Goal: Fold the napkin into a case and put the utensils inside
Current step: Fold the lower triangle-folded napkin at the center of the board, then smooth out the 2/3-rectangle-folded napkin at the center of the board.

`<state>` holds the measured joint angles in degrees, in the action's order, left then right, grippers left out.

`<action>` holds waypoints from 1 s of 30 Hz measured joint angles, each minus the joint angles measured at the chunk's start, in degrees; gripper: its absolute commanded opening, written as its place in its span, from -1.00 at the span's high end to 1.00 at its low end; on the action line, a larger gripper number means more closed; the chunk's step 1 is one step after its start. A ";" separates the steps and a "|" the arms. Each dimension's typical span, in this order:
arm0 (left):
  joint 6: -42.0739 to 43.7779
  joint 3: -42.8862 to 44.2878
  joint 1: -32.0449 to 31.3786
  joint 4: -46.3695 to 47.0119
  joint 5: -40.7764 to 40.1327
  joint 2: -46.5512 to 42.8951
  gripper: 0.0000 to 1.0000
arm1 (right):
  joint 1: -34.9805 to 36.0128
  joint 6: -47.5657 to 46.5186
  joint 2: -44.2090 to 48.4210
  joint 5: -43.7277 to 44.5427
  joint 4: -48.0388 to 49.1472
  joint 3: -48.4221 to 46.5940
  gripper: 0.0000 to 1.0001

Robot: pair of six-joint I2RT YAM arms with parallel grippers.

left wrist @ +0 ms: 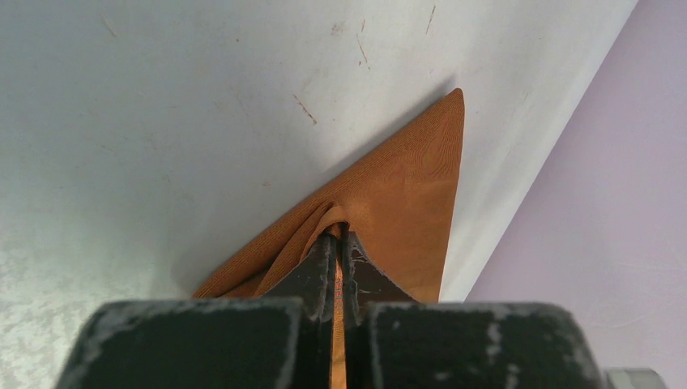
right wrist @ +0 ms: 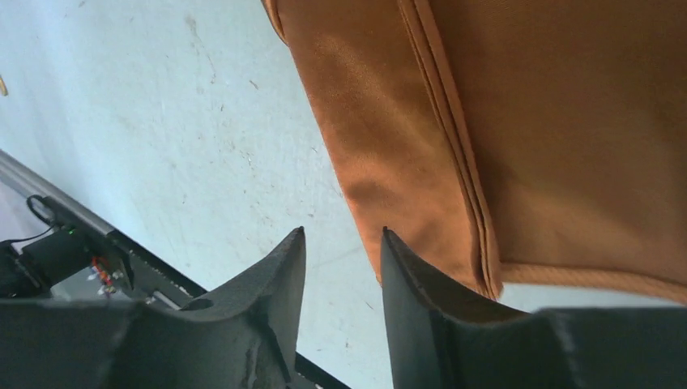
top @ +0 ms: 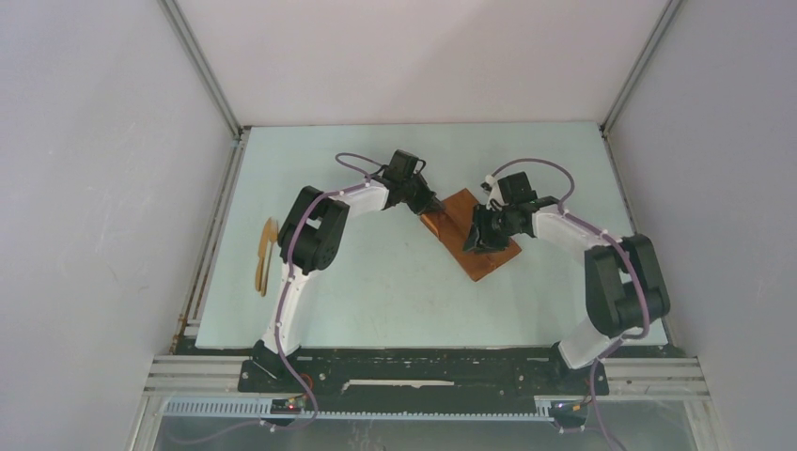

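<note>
The rust-orange napkin (top: 473, 240) lies folded into an oblong in the middle of the table, slanting from upper left to lower right. My left gripper (top: 430, 209) is shut on its far-left corner, and the cloth (left wrist: 405, 194) bunches between the jaws in the left wrist view. My right gripper (top: 476, 241) hovers over the napkin's near half, open, with nothing between its fingers. In the right wrist view the folded cloth (right wrist: 518, 121) lies just beyond the right gripper (right wrist: 343, 233), whose right fingertip sits by the cloth's edge. The wooden utensils (top: 266, 256) lie at the table's left side.
The pale table (top: 395, 291) is bordered by a metal rail on the left (top: 209, 254) and a dark frame along the near edge (top: 414, 362). Grey walls enclose the sides and back.
</note>
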<state>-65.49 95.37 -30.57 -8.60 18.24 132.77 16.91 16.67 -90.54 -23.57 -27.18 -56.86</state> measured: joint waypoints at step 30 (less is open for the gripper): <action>8.04 -8.37 2.36 7.65 9.51 -13.29 0.14 | -2.91 0.42 -9.22 4.09 1.73 0.02 0.47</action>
<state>-57.45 87.00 -28.21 -0.95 27.75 119.48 14.00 17.08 -99.77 -19.49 -25.45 -56.84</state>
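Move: The right hand hovers half open over the napkin; the hem of its folded flap near the near end lies about 1 cm ahead, 3 cm right and 6 cm below, with the near corner some 6 cm back and 1 cm right. The left hand still pinches the flap tip at its fingers, the napkin's far corner about 5 cm ahead and 6 cm right, its left corner about 2 cm back and 4 cm left. Right hand sinks about 5 cm, shifting right and narrowing, onto the hem; left then releases, rising some 10 cm. ##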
